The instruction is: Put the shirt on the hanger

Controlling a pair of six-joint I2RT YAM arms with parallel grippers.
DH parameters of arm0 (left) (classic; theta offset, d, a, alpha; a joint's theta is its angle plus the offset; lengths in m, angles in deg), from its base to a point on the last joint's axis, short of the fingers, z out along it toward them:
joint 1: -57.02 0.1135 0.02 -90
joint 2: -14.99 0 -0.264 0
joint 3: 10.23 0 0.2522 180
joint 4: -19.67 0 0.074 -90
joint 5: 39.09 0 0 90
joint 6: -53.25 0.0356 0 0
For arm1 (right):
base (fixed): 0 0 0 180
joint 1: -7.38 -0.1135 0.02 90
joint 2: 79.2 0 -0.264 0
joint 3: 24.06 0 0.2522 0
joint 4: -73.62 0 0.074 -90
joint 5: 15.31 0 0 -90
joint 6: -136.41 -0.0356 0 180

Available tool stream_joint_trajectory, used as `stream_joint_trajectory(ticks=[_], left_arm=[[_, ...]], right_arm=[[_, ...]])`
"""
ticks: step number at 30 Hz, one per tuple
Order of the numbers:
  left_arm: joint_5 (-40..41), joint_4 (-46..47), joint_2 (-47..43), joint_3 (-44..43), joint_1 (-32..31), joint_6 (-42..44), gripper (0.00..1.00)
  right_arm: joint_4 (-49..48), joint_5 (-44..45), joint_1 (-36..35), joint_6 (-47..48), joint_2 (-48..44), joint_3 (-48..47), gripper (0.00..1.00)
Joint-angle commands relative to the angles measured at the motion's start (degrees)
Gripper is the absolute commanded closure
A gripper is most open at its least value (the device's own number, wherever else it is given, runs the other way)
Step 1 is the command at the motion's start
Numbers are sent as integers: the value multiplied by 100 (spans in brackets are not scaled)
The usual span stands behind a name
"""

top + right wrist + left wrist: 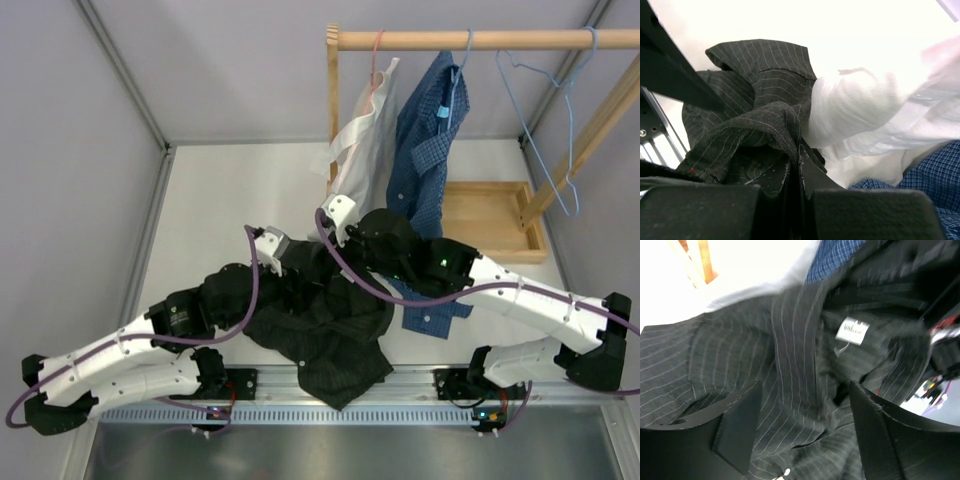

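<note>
The dark pinstriped shirt (325, 335) lies crumpled on the table between both arms, its front hem hanging over the near edge. In the left wrist view my left gripper (805, 432) hovers open just above the shirt (790, 365), near the collar label (853, 331), with cloth beneath the jaws but none pinched. My right gripper (799, 157) is shut on a raised fold of the shirt (760, 125). The light-blue wire hanger (560, 140) hangs empty from the wooden rod at the far right.
A wooden rack with its rod (480, 39) stands at the back right and carries a white shirt (365, 140) on a pink hanger (377, 55) and a blue checked shirt (425, 150). The rack's wooden base tray (495, 215) sits behind my right arm. The white shirt (865, 115) hangs close to the right gripper.
</note>
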Motion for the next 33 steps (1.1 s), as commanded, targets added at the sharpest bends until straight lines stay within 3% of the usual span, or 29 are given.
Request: stream_joint_trajectory(ticks=[1, 6, 8, 10, 11, 13, 14, 15, 17, 19, 23, 25, 26, 28, 29, 33], left_arm=[[-177, 690, -96, 304, 9, 472, 32], [237, 999, 80, 402, 9, 657, 45], [211, 1096, 220, 384, 9, 692, 74], [254, 1105, 299, 349, 9, 648, 95], [263, 1114, 335, 331, 9, 639, 100], [360, 1114, 300, 357, 9, 596, 100], [360, 1105, 265, 366, 9, 587, 100], [395, 1097, 160, 375, 9, 587, 100], [421, 1096, 19, 428, 9, 543, 100], [543, 930, -130, 428, 9, 403, 100], [912, 298, -87, 183, 9, 148, 100], [1132, -124, -8, 77, 9, -54, 100], [1368, -256, 1, 24, 9, -116, 100], [1607, -676, 19, -186, 17, -274, 100], [1947, -879, 88, -396, 17, -353, 100], [2302, -1443, 221, -670, 26, -442, 100]], right_arm=[[150, -47, 134, -350, 85, -303, 100], [150, -250, 152, -457, 77, -303, 100], [150, -268, 152, -483, 41, -303, 100], [150, -242, 161, -527, -2, -303, 100], [142, -259, 169, -545, -29, -303, 99], [142, -303, 169, -624, -108, -286, 86], [142, -286, 169, -668, -160, -277, 66], [133, -225, 169, -694, -274, -259, 58], [168, 3, 169, -852, -441, -268, 47], [290, 450, 169, -1018, -783, -390, 43], [712, 1610, 196, -731, -1180, -1101, 9], [1288, 2752, 370, -319, -1006, -1812, 1], [1554, 2956, 911, -256, -883, -2102, 1], [1977, 2652, 1834, -185, -601, -2762, 1], [2144, 2563, 2683, -19, -583, -2895, 1], [2119, 2326, 3649, 167, -863, -3168, 0]])
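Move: The collar fold of the black shirt lies between my open left fingers, about 2 cm ahead, 1 cm right and 3 cm below. My right fingers are already shut on the same collar. From the right hand, the free blue hanger is roughly 20 cm ahead, 33 cm right and 20 cm up; on the way, at hand height, the checked shirt hangs some 12 cm ahead and 20 cm right, the white garment 13 cm ahead and 7 cm right. I sink my left hand some 2 cm and pinch the collar fold while my right holds still; only then do I open the right fingers wide and let go. The right sweeps about 26 cm right, 21 cm up and 9 cm forward towards the blue hanger, turning some 55 degrees clockwise and tipping its fingers up, while my left draws the collar about 5 cm left. ##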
